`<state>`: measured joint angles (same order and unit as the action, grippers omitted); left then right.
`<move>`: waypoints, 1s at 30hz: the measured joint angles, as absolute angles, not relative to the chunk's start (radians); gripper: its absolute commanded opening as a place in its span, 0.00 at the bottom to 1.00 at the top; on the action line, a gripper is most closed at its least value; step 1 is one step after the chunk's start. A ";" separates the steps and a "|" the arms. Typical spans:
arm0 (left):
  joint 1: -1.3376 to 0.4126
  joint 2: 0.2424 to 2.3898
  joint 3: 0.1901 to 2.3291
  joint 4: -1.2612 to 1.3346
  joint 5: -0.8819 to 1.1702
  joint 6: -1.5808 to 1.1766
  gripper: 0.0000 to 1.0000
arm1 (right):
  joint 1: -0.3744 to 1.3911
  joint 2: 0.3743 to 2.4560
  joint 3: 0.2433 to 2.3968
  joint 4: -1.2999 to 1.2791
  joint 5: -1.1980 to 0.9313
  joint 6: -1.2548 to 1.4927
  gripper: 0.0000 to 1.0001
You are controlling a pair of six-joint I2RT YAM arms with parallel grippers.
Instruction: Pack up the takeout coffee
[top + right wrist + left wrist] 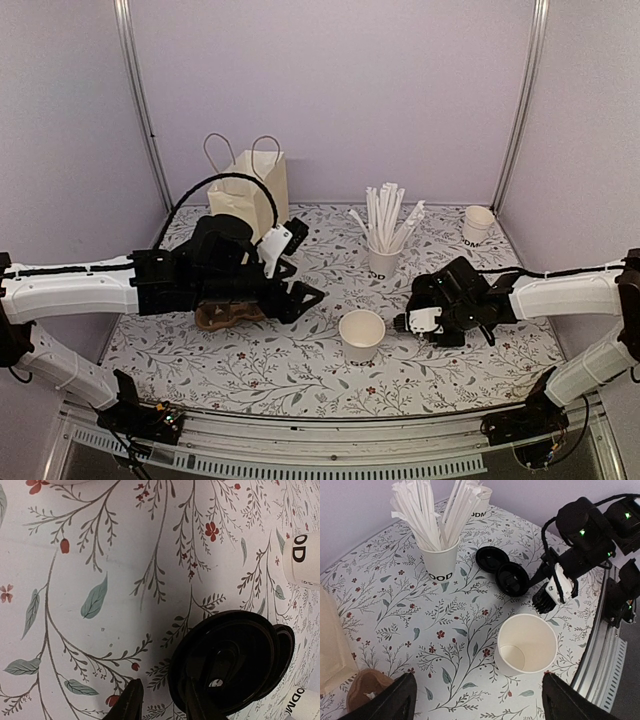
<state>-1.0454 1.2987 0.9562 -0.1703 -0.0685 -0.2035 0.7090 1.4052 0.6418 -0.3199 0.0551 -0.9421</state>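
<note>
The takeout coffee cup [361,335] [527,644], a wide white paper cup, stands upright near the table's front centre with no lid on it and nothing inside. Two black round lids [514,579] [230,660] lie overlapping on the cloth just behind it. My right gripper [408,322] [164,702] is down at the nearer lid, open. One finger is over the lid's rim; the other stands on the cloth beside it, with a gap to the rim. My left gripper [305,295] [486,702] hovers wide open to the left of the cup, holding nothing.
A white cup full of long white straws [385,250] [440,560] stands behind the lids. Another white cup [478,225] is at the back right. A paper bag with handles [250,195] stands at the back left. A brown cup carrier [225,315] [367,690] lies under my left arm.
</note>
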 measured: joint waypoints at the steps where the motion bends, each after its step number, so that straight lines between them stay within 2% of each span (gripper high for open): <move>1: -1.046 1.299 0.956 -0.169 -0.068 -0.204 0.88 | 0.709 1.401 0.642 -0.316 0.059 -0.941 0.32; 10: -1.049 1.299 0.950 -0.165 -0.064 -0.207 0.88 | 0.709 1.429 0.642 -0.275 0.097 -0.931 0.31; 24: -1.053 1.298 0.947 -0.155 -0.073 -0.211 0.88 | 0.712 1.464 0.642 -0.241 0.114 -0.915 0.09; 30: -1.056 1.298 0.950 -0.157 -0.076 -0.211 0.88 | 0.712 1.461 0.643 -0.248 0.103 -0.908 0.06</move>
<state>-1.0557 1.2980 0.9497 -0.1566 -0.0757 -0.2111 0.7124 1.4609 0.6434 -0.2478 0.1028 -0.9085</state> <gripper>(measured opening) 0.884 0.069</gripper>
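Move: The upper black lid's middle lies about 4 cm ahead and 2 cm left of the right hand, 1 cm below, its near rim at the fingers. The other lid is some 8 cm ahead, 2 cm left; the empty cup 5 cm back, 16 cm left; the straw cup 14 cm ahead, 11 cm left. From the left hand, the upper lid is roughly 7 cm ahead, 27 cm right and 20 cm down. The right hand eases about 1.5 cm forward, dips slightly, then closes its fingers to pinch the lid's near rim. ##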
